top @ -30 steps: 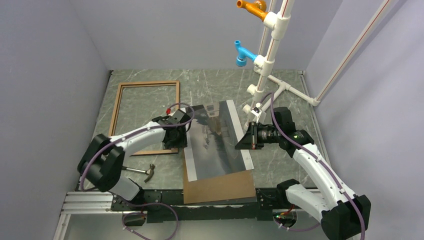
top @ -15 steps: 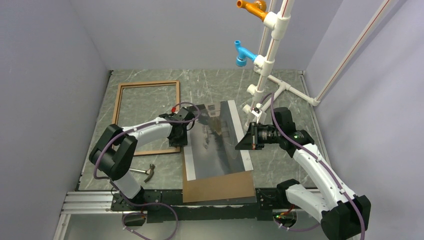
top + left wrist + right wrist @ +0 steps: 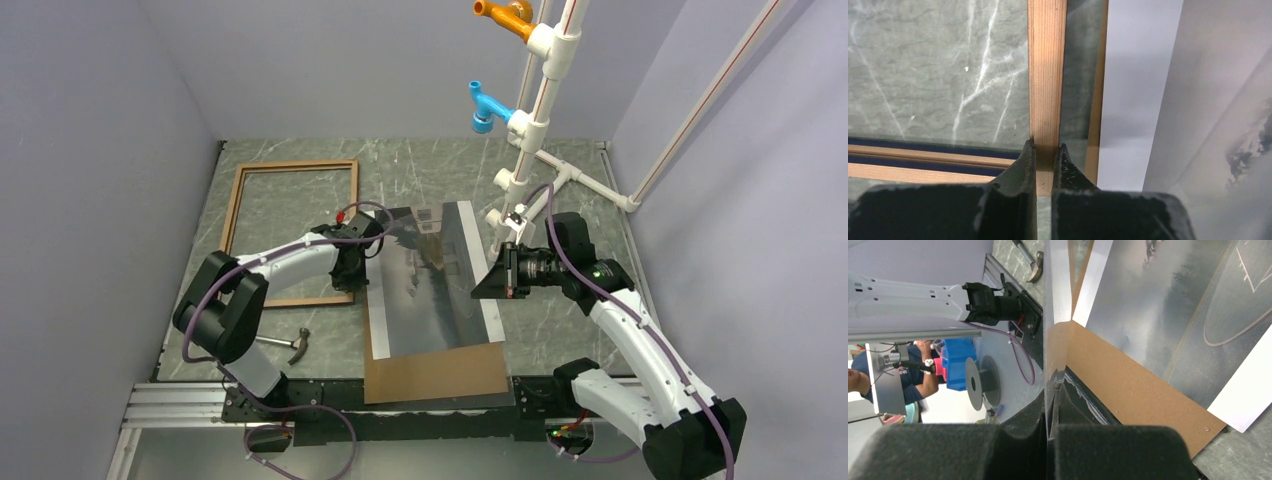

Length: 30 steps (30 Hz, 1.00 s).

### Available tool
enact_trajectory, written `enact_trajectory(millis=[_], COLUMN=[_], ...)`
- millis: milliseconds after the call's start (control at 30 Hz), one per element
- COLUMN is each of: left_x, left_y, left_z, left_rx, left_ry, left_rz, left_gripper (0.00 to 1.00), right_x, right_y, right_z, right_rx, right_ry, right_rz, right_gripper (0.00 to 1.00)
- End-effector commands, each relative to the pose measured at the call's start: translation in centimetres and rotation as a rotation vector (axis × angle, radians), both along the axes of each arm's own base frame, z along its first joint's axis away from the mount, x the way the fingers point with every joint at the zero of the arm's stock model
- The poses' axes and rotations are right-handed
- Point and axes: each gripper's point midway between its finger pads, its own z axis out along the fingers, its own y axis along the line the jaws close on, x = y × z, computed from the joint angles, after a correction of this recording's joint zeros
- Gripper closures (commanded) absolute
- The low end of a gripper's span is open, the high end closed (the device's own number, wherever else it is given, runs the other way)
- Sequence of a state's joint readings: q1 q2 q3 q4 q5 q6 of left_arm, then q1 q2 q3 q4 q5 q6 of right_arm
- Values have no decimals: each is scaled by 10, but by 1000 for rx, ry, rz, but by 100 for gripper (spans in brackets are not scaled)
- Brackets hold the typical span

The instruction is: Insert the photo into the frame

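Observation:
The frame (image 3: 296,167) lies flat at the left of the table, brown wood face up. My left gripper (image 3: 350,280) is at its right rail near the lower corner. In the left wrist view the left gripper (image 3: 1046,150) is shut on that wooden rail (image 3: 1046,75). The photo (image 3: 430,290), a glossy grey landscape with white bands, lies in the middle. My right gripper (image 3: 483,283) holds the edge of a clear sheet above it. In the right wrist view the right gripper (image 3: 1054,377) is shut on a thin sheet edge, with the print (image 3: 1168,300) lying below.
A plain brown backing board (image 3: 440,373) lies under the photo's near end, at the table's front edge. A hammer (image 3: 292,343) rests near the left arm's base. A white pipe stand (image 3: 530,120) with blue and orange fittings rises at the back right.
My left gripper has closed on the frame's right rail, and the left arm's elbow has shifted slightly. The right arm and the photo have not moved.

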<state>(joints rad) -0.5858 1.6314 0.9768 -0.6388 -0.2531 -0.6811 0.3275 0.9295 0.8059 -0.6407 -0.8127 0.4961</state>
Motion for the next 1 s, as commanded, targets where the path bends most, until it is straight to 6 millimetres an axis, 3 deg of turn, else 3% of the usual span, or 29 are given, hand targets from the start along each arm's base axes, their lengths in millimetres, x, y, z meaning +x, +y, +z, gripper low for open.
enact_trajectory(millis=[0, 100, 300, 767, 967], left_x=[14, 15, 10, 1, -4], left_y=[1, -9, -34, -109, -129], left_z=[47, 63, 76, 67, 63], left_rx=[-24, -81, -179, -267, -318], left_ry=[-106, -132, -152, -98, -87], left_rz=[-6, -29, -72, -136, -147], left_gripper=[100, 100, 100, 100, 100], right_x=[-1, 0, 3, -17, -35], right_y=[3, 2, -13, -21, -26], right_z=[34, 40, 42, 56, 59], right_rx=[55, 54, -48, -59, -58], right_ry=[-56, -55, -31, -15, -12], right_rz=[-5, -17, -117, -133, -122], right_gripper=[100, 100, 100, 100, 100])
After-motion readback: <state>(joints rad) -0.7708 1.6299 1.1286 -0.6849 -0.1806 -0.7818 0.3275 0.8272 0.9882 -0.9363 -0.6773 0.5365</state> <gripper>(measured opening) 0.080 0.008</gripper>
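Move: The left hand already pinches the frame's right rail just beyond its near corner. From there the photo's middle lies about 18 cm right and 2 cm ahead, a touch lower, with the brown board's bare near strip about 19 cm right and 19 cm back. The hammer is some 16 cm left and 12 cm back. From the right hand, still holding up a clear sheet's edge, the photo is about 12 cm ahead, 7 cm left and 19 cm down. Keeping its pinch on the frame's rail, the left hand lifts about 5 cm, then carries the rail some 9 cm right, over the photo's left margin, sinking slightly and drifting back a little late on; it tips right side up and turns slightly clockwise. The right hand keeps its grip on the clear sheet and raises it about 4 cm, easing right and then back. ##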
